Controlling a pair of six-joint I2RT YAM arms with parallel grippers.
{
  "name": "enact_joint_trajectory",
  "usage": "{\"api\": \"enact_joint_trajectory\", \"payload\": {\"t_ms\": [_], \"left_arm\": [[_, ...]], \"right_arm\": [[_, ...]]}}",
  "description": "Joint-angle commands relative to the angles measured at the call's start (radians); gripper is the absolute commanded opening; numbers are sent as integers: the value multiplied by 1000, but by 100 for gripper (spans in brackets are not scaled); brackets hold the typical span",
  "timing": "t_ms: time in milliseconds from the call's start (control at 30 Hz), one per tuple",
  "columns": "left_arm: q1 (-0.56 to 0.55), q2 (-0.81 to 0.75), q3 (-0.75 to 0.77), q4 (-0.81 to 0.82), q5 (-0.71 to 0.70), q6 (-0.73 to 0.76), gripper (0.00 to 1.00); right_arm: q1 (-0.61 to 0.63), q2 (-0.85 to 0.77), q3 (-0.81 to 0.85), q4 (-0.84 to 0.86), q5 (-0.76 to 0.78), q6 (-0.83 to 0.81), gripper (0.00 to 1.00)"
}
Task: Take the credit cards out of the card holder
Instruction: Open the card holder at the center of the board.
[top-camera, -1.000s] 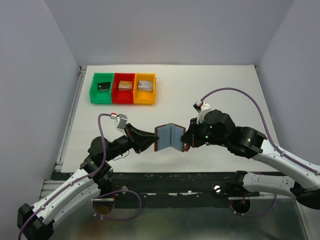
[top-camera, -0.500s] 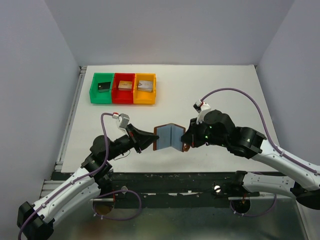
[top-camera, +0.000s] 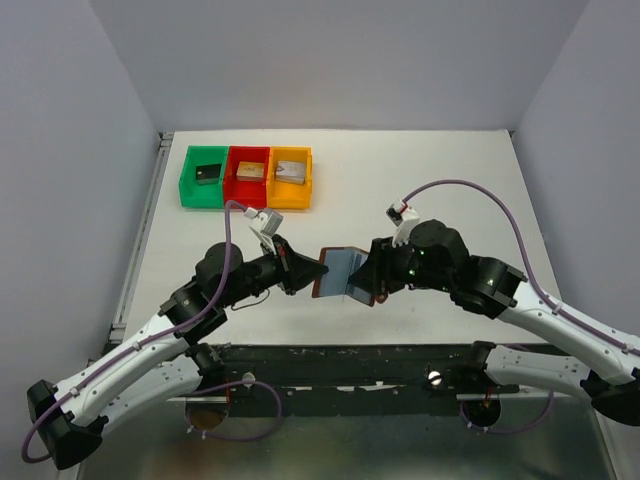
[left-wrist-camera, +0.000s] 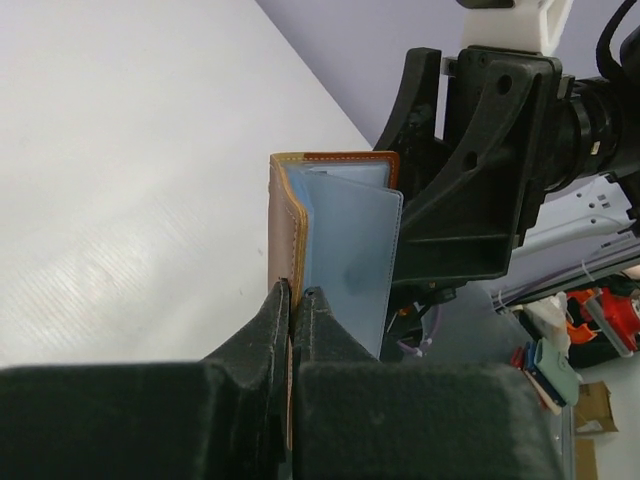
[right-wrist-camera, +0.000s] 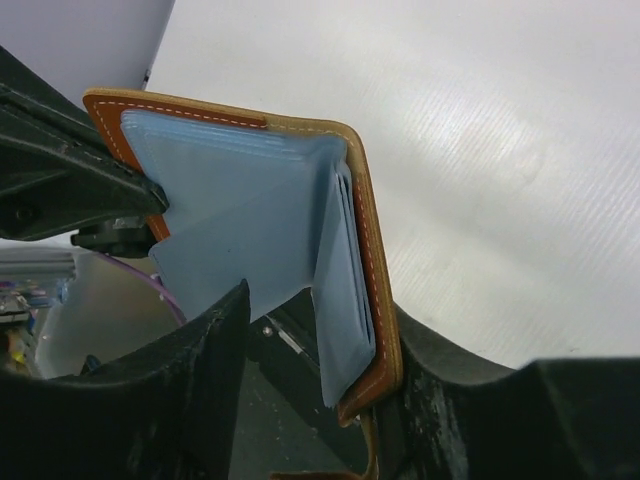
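The card holder (top-camera: 343, 271), brown leather with pale blue-grey pockets, is held half open and upright high above the table between both arms. My left gripper (top-camera: 316, 273) is shut on the edge of its left leather flap (left-wrist-camera: 283, 235), fingertips pinched together around it (left-wrist-camera: 296, 292). Around the right flap (right-wrist-camera: 372, 250) stands my right gripper (top-camera: 371, 277), open; the flap leans against one finger (right-wrist-camera: 440, 390) and the other finger (right-wrist-camera: 205, 365) stands clear of the pockets (right-wrist-camera: 240, 200). No credit cards show; they are hidden.
Green (top-camera: 205, 176), red (top-camera: 247, 176) and orange (top-camera: 289, 177) bins, each with a small blocky piece, stand in a row at the back left of the white table (top-camera: 450, 180). The table's near edge (top-camera: 350, 345) runs just below the grippers.
My left gripper has shut on the card holder's left flap and pushed forward to the right. My right gripper has opened and released the right flap. The holder folded a little narrower.
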Motion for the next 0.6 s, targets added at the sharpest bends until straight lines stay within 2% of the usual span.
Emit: {"api": "enact_joint_trajectory", "payload": {"t_ms": [0,233,367,567], "left_arm": [[-49,43,122,-190,-135,27,0],[-73,104,257,-416,-303,14,0],[-76,112,271,-422,-303,-3,0],[-106,147,312,-425,-295,-28,0]], "right_arm": [[-36,-41,-59,109,-91,37,59],[-109,-118,-151,188,-134,76,71],[-138,-121,-193,258,-207,96,78],[-152,-50,-213,326,-283,119,80]]}}
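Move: The card holder hangs part-open above the table, its left cover already pinched in the left fingers. Its middle lies about 4 cm to the left hand's right, 1 cm back and roughly 1 cm below. The right gripper lies about 9 cm to that hand's right, 1 cm back and 2 cm lower. From the right hand, jaws already half open around the right cover's edge, the holder's middle is some 5 cm left, level fore and aft, 1 cm up. Keeping its pinch on the left cover, the left hand draws the holder about 2 cm forward, then left and down by over 1 cm, rolling its left side up and turning counter-clockwise, some 20 degrees in all. The right jaws, around the right cover without pinching it, spread from half to most of their range as that hand eases 1 cm forward and rolls its left side up. ##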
